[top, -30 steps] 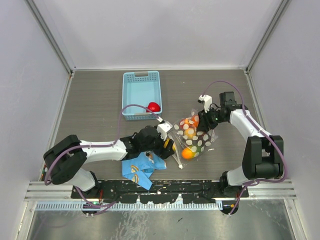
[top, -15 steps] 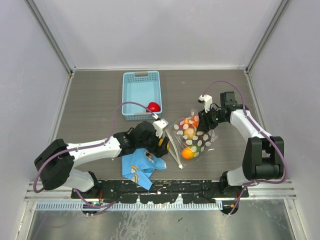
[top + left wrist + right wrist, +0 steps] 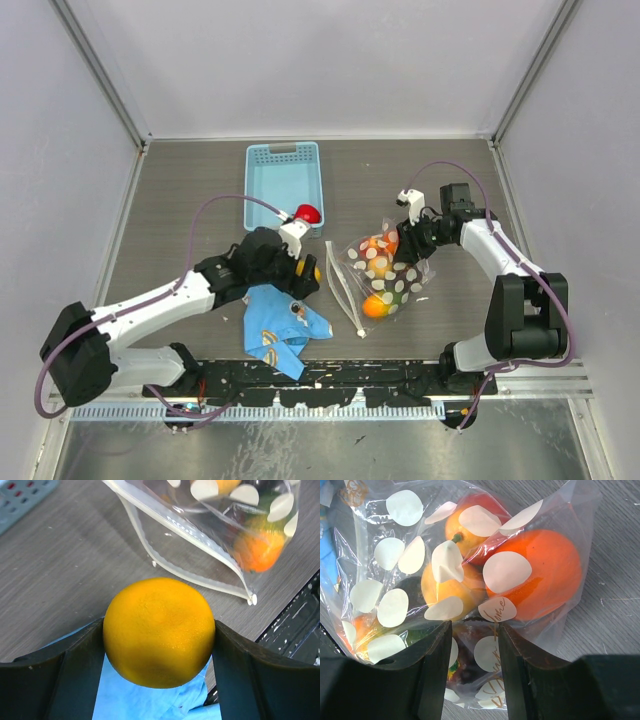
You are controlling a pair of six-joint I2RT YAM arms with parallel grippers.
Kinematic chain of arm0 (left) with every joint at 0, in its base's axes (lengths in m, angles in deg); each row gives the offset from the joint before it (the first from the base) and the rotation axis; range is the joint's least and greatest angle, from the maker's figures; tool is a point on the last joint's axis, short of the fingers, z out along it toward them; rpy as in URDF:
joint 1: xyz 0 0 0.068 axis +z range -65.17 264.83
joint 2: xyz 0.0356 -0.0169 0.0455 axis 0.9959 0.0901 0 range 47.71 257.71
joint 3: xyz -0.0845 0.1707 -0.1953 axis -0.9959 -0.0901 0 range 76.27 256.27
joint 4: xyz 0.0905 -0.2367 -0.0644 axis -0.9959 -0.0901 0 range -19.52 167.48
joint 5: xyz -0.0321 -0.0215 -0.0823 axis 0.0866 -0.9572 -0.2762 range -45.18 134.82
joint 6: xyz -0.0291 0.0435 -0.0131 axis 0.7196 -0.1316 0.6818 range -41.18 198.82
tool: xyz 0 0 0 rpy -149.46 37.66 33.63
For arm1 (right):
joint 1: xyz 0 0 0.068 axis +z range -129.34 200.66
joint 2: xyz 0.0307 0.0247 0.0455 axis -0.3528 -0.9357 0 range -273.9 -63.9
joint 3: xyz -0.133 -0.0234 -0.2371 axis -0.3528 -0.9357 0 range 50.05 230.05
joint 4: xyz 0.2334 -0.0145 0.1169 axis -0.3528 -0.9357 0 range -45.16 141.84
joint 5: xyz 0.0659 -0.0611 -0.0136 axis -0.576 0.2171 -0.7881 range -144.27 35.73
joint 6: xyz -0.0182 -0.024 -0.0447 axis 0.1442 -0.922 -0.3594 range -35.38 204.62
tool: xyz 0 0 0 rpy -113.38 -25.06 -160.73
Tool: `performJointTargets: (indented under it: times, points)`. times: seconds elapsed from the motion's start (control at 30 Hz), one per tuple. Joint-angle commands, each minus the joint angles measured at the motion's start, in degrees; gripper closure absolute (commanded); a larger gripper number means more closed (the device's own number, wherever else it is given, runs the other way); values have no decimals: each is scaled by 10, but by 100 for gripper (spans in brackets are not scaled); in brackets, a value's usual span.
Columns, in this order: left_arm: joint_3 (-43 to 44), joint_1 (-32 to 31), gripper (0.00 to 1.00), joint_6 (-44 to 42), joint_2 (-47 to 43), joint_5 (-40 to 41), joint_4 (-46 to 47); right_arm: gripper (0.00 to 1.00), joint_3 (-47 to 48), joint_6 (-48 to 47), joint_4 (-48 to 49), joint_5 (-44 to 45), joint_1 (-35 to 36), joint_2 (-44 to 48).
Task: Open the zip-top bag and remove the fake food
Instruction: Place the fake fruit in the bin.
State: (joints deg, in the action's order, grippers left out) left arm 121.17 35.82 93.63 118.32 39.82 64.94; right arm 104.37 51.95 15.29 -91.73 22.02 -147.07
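Note:
The zip-top bag lies right of centre, clear with white dots, its white zip strip hanging open on the left. Inside it sit pieces of fake food: an orange one, a yellow one, and dark and green ones lower down. My right gripper is shut on the bag's far side, pinching the plastic. Left of the bag's mouth, my left gripper is shut on a round yellow-orange fruit, held above the blue cloth. A red fruit lies in the basket.
The light blue slotted basket stands behind my left gripper. A blue cartoon-print cloth lies crumpled at the near edge, under the left wrist. Metal rails and both arm bases run along the table's front edge.
My left gripper has pulled back from the bag's mouth, moving left and toward the basket with the yellow-orange fruit. The right gripper and the bag have stayed put.

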Motion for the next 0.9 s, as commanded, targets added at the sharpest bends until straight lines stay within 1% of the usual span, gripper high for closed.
performJointTargets:
  times: [0.0,0.2,0.47,0.7,0.87]
  points:
    - [29,28,74,10,-34,-16,2,52,11,-5,-1,-16,-3,18]
    - [44,66,74,10,-41,-28,14,52,11,-5,-2,-16,-3,18]
    - [71,116,73,9,-28,-40,28,52,12,-6,-3,-17,-3,18]
    - [78,163,71,14,-23,-40,49,52,13,-7,-4,-17,-3,19]
    - [92,197,70,21,-4,-34,58,52,12,-7,-4,-15,-3,19]
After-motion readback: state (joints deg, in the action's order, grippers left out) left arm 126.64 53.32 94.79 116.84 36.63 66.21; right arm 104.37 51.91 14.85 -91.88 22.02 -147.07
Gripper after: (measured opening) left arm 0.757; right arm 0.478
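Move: The blue bin I'm taking the orange fruit to has its middle about 19 cm ahead of my left hand, 6 cm to the left and some 8 cm below. Inside it, the red apple lies about 14 cm ahead of that hand, straight in line. The bag's open lip is roughly level with the hand and 8 cm to its right; the blue cloth sits 8 cm back and 5 cm left. From my right hand, the bin is about 14 cm ahead and 25 cm left. Keeping the orange fruit gripped between both fingers, I carry it away from the open bag towards the near edge of the bin with my left hand: about 9 cm forward and 5 to 6 cm left. I lift it some 5 cm on the way, levelling off near the end, while the wrist swings about 15 degrees counter-clockwise. ##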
